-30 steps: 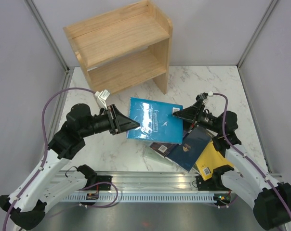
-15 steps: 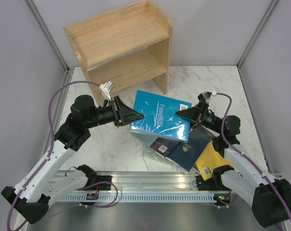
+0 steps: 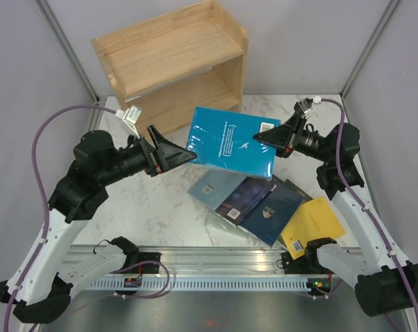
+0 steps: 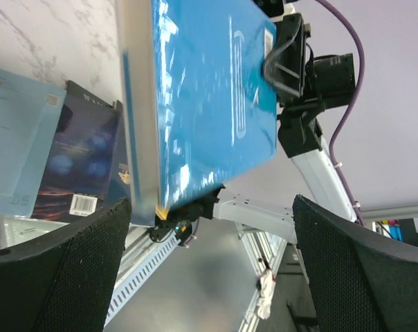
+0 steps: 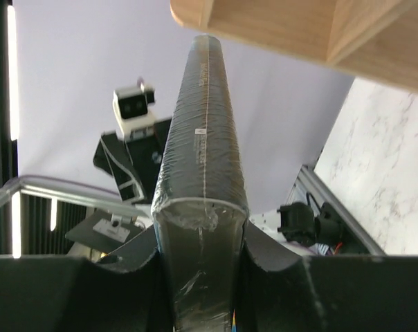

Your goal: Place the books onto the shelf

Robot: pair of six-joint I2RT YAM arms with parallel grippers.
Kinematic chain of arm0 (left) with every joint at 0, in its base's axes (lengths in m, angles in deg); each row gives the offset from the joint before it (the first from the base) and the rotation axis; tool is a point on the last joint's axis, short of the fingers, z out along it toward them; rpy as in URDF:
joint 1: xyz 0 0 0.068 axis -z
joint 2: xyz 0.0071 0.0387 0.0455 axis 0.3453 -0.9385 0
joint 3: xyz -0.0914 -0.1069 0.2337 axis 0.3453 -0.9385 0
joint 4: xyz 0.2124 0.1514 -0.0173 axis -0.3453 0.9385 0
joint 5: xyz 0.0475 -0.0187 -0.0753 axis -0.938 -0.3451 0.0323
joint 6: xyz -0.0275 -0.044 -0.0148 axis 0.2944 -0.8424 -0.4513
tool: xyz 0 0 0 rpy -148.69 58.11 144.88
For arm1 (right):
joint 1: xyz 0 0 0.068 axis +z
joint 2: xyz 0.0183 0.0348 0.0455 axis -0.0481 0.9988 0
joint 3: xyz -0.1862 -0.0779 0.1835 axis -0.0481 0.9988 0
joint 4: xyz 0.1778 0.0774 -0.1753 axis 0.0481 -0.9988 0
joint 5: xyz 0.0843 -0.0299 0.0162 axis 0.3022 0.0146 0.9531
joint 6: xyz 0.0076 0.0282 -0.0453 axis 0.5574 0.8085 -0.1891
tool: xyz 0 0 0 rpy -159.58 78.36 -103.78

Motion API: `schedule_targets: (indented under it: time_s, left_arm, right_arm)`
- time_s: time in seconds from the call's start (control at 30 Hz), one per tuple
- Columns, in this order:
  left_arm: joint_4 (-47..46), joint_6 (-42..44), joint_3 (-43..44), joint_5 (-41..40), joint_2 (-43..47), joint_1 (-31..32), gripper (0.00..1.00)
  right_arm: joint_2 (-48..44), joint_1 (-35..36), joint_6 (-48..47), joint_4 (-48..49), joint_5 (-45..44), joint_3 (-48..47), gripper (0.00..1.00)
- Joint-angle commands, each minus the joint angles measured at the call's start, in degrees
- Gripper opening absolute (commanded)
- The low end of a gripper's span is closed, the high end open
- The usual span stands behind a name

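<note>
My right gripper [image 3: 266, 137] is shut on the right edge of a teal book [image 3: 230, 142] and holds it in the air in front of the shelf's lower tier. In the right wrist view the wrapped book [image 5: 202, 152] stands edge-on between the gripper's [image 5: 202, 277] fingers. My left gripper [image 3: 180, 155] stands open just off the book's left edge, holding nothing. Its wrist view shows the teal cover [image 4: 202, 104] beyond the wide-apart gripper [image 4: 209, 270]. The wooden shelf [image 3: 174, 48] stands at the back. A pale blue-grey book [image 3: 212, 185], a dark purple one [image 3: 247, 197], a navy one [image 3: 278, 211] and a yellow one [image 3: 313, 221] lie overlapping on the table.
The marble table [image 3: 147, 207] is bordered by grey walls left and right. A metal rail [image 3: 209, 266] with the arm bases runs along the near edge. The shelf's side panel [image 3: 233, 86] is close behind the raised book.
The left gripper has let go of the teal book, opened and drawn back to the left. The right gripper has closed on the book and lifted it up and back toward the shelf.
</note>
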Motion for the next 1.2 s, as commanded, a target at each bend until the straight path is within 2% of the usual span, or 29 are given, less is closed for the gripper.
schedule_targets:
  time_s: [0.0, 0.13, 0.23, 0.43, 0.6, 0.7, 0.87, 1.17]
  left_arm:
    - [10.0, 4.5, 4.5, -5.7, 2.8, -0.2, 1.00]
    - [16.5, 5.8, 5.0, -10.8, 6.4, -0.2, 1.00]
    - [18.8, 5.4, 4.0, -12.4, 9.0, -0.2, 1.00]
    - [19.9, 4.3, 1.6, -13.5, 11.7, -0.2, 1.00]
    - [20.0, 4.3, 1.9, -13.6, 12.0, -0.2, 1.00]
    - [20.0, 4.4, 2.1, -13.4, 11.5, -0.2, 1.00]
    - [20.1, 4.4, 2.4, -13.5, 11.3, -0.2, 1.00]
    - [21.8, 4.9, 3.1, -13.3, 11.6, -0.2, 1.00]
  right_arm:
    - [2.1, -4.8, 1.4, 1.7, 0.1, -9.3, 0.00]
    - [8.2, -6.8, 2.8, 1.4, -1.9, -16.9, 0.00]
    - [13.0, -6.9, 6.2, 5.4, -4.4, -22.9, 0.00]
    - [23.1, -6.8, 11.1, 11.8, -10.4, -32.2, 0.00]
    - [28.2, -6.4, 12.2, 11.7, -17.7, -35.9, 0.00]
    - [31.1, -4.5, 10.0, 8.7, -21.4, -40.5, 0.00]
    - [35.5, 2.4, 2.7, -6.8, -32.5, -52.8, 0.00]
    - [32.3, 11.4, 0.3, -27.0, -56.2, -55.2, 0.00]
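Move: The right hand holds the blue book by its right edge, and the right part of the shelf's upper board lies about 28 cm ahead of it, 16 cm left and some 4 cm higher. The shelf's right side panel stands about 31 cm ahead and 10 cm left; the light-blue book lies on the table roughly 5 cm ahead, 14 cm left and 38 cm below. From the empty left hand, that part of the board is about 33 cm ahead and 9 cm right. Keeping its pinch on the blue book's edge, the right hand carries it forward some 22 cm and up about 8 cm, over the front of the shelf's upper board. Near the end it swings about 7 cm left, having turned roughly 30 degrees clockwise. The open left hand draws away from the book, left and back. ##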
